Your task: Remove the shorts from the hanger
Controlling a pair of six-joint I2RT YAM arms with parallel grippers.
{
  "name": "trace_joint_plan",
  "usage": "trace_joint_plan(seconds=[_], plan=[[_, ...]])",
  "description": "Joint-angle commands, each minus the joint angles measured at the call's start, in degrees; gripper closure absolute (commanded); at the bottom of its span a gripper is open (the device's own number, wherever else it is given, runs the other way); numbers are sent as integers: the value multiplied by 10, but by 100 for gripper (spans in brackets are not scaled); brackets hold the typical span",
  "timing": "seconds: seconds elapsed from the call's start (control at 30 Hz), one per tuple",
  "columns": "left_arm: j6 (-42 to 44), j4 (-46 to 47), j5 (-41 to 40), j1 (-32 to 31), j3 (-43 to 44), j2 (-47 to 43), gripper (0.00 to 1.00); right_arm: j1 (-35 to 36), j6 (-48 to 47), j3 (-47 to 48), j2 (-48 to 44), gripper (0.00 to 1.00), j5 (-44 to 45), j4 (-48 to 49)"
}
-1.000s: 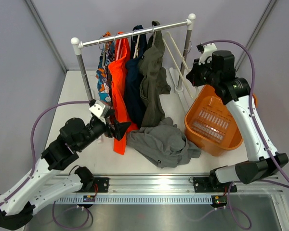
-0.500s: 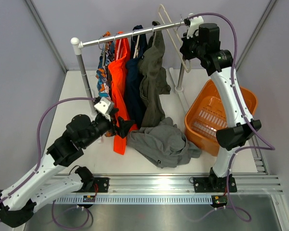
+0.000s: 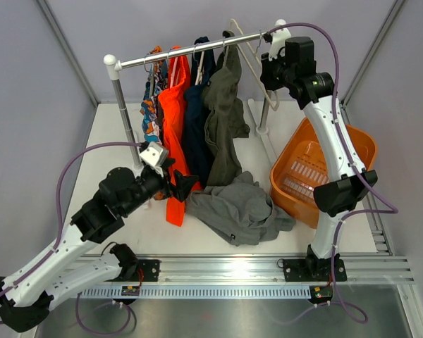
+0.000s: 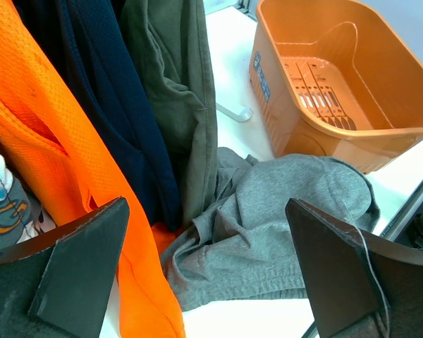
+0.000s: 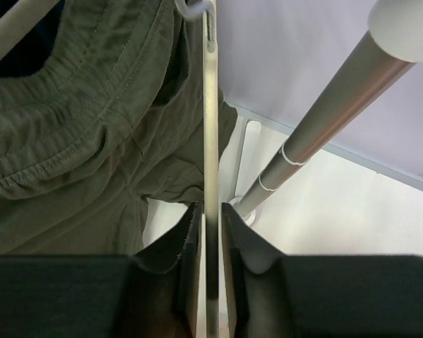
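The mid-grey shorts (image 3: 236, 208) lie crumpled on the table in front of the rack, also in the left wrist view (image 4: 282, 218). The dark olive shorts (image 3: 224, 113) hang from the rail, also seen in both wrist views (image 4: 176, 91) (image 5: 70, 141). My right gripper (image 3: 266, 67) is raised to the rail's right end and slightly open around the bar of a bare cream hanger (image 5: 210, 141), whose hook is up by the rail. My left gripper (image 3: 180, 186) is open and empty, well above the table beside the orange pair, its jaws wide apart facing the grey shorts (image 4: 208, 260).
A bright orange pair (image 3: 173, 120), a navy pair (image 3: 196, 120) and a patterned garment (image 3: 152, 105) hang on the rail (image 3: 183, 53). An orange basket (image 3: 317, 176) stands at the right. The rack's right post (image 5: 324, 120) is close beside my right gripper.
My right arm has shifted a short way, nearly level, by the rail's right end, carrying the cream hanger. My left gripper has edged slightly right toward the grey shorts.
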Motion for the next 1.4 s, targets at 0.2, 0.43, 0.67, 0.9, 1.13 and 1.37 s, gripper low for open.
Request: trace_joint_plan(seconds=[0.2,0.43,0.67,0.9,1.13,1.37], plan=[[-9,42,8,1,-7,-12,1,2,-11,-78,-97,24,-37,0],[-8,38,10,1,-15,-20,1,-61,-65,-178,-242,1,-181,-64],[-2,42,8,1,-23,-25,1,-56,-407,-369,-348,1,-458,-282],[-7,31,11,1,-16,-18,1,120,-289,-513,-352,7,-348,-186],[-39,13,-2,1,-35,-48,1,223,-104,-607,-321,1,-77,2],[-74,11,-26,1,-72,-93,1,276,-3,-645,-254,1,108,48]])
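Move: The right hand, fingers slightly parted around the empty hanger at the bar, has the grey shorts on the table some 30 cm back, 5 cm left and 34 cm below. The olive shorts hang about 10 cm to its left, 5 cm back and 15 cm lower; the orange basket is roughly 19 cm back, 20 cm right and 32 cm down. From the left hand the grey shorts lie about 13 cm right, level fore and aft, 27 cm below. The right fingers open wide and let go of the empty hanger on the bar, and the hand backs out, dipping a little and then rising slightly, before it swoops back and down towards the grey shorts. It ends about 27 cm back, 24 cm lower and 7 cm left, having swung counter-clockwise and partly returned, fingers tipped some 30 degrees further down, while the open left hand eases slightly back, left and down. ##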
